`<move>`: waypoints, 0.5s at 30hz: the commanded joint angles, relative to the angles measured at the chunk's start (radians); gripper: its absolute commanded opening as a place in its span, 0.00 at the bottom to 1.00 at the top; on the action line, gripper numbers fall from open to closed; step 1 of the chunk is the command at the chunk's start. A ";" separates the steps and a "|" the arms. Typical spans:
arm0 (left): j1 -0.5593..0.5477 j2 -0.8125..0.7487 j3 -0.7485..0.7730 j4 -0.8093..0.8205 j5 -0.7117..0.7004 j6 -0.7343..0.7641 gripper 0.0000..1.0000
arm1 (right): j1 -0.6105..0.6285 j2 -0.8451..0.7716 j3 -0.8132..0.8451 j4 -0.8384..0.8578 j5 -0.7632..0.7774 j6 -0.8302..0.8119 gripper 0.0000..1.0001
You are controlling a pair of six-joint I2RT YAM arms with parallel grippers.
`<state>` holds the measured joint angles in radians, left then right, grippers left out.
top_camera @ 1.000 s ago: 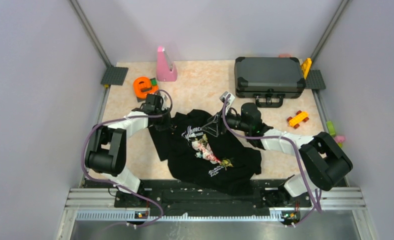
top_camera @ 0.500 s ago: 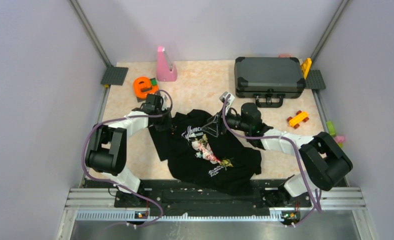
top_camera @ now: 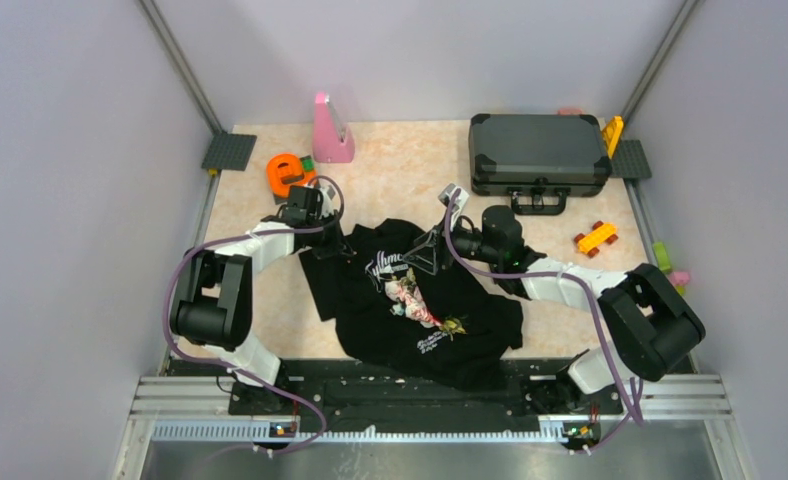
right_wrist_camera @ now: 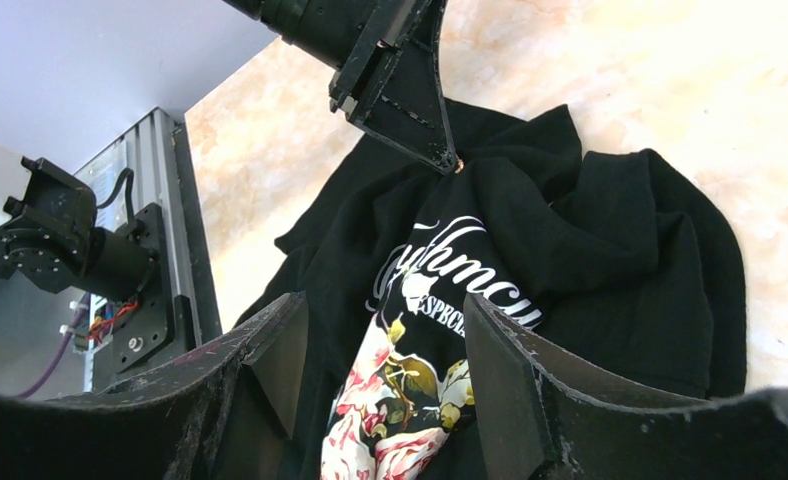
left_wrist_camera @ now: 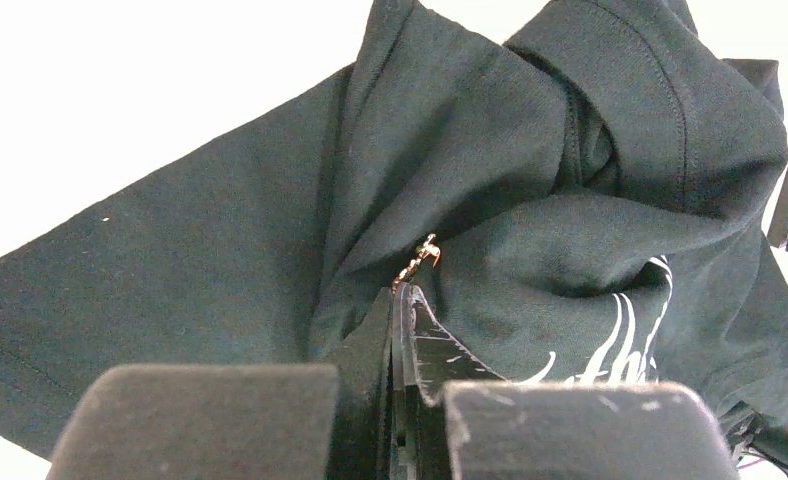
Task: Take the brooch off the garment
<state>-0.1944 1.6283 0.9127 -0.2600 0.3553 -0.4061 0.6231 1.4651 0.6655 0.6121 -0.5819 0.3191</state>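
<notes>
The garment point(top_camera: 470, 310) is a black T-shirt with white lettering and a floral print, crumpled at the table's middle. The brooch point(left_wrist_camera: 418, 260), a tiny gold ornament, sits on a fold of the garment point(left_wrist_camera: 220, 230) near the collar. My left gripper point(left_wrist_camera: 400, 292) is shut, and the brooch's lower end runs into its fingertips. In the right wrist view the left gripper point(right_wrist_camera: 448, 160) touches the garment point(right_wrist_camera: 610, 230) with a gold speck at its tip. My right gripper point(right_wrist_camera: 380, 310) hangs open above the floral print, holding nothing. From above, the left gripper point(top_camera: 345, 252) and right gripper point(top_camera: 422, 255) face each other across the lettering.
A dark grey hard case point(top_camera: 538, 150) stands at the back right. A pink wedge point(top_camera: 330, 130) and an orange piece point(top_camera: 288, 172) are at the back left. An orange-yellow toy point(top_camera: 595, 237) lies right of the shirt. Black plates point(top_camera: 229, 152) sit in the back corners.
My left gripper's jaws have closed at the fold by the collar. The right arm has stayed where it was, still open.
</notes>
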 commanded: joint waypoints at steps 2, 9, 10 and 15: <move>0.003 -0.031 0.010 0.039 0.015 0.014 0.00 | -0.006 0.006 0.008 0.039 -0.022 0.001 0.60; 0.001 -0.262 -0.065 0.056 -0.104 0.046 0.00 | 0.014 0.039 0.046 0.035 -0.037 0.013 0.58; 0.001 -0.298 -0.079 0.065 -0.105 0.055 0.00 | 0.034 0.042 0.060 0.015 -0.014 -0.018 0.58; -0.016 -0.454 -0.119 0.120 -0.085 0.091 0.00 | 0.106 0.055 0.168 -0.106 0.076 -0.115 0.61</move>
<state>-0.1959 1.2808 0.8261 -0.2314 0.2790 -0.3634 0.6834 1.5146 0.7223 0.5457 -0.5602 0.2756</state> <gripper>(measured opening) 0.007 0.603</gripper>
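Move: The brooch is right at the left fingertips, about 1 cm ahead, 1 cm to the right and 2 cm below that hand point. From there the white lettering lies some 8 cm right and 2 cm back, the flower print about 13 cm right and 9 cm back. From the right hand the brooch is some 14 cm left, 5 cm ahead and 12 cm below, with the lettering about 7 cm left and 2 cm ahead. Still shut, the left hand rises about 8 cm off the brooch; the open right eases 2 cm left. ##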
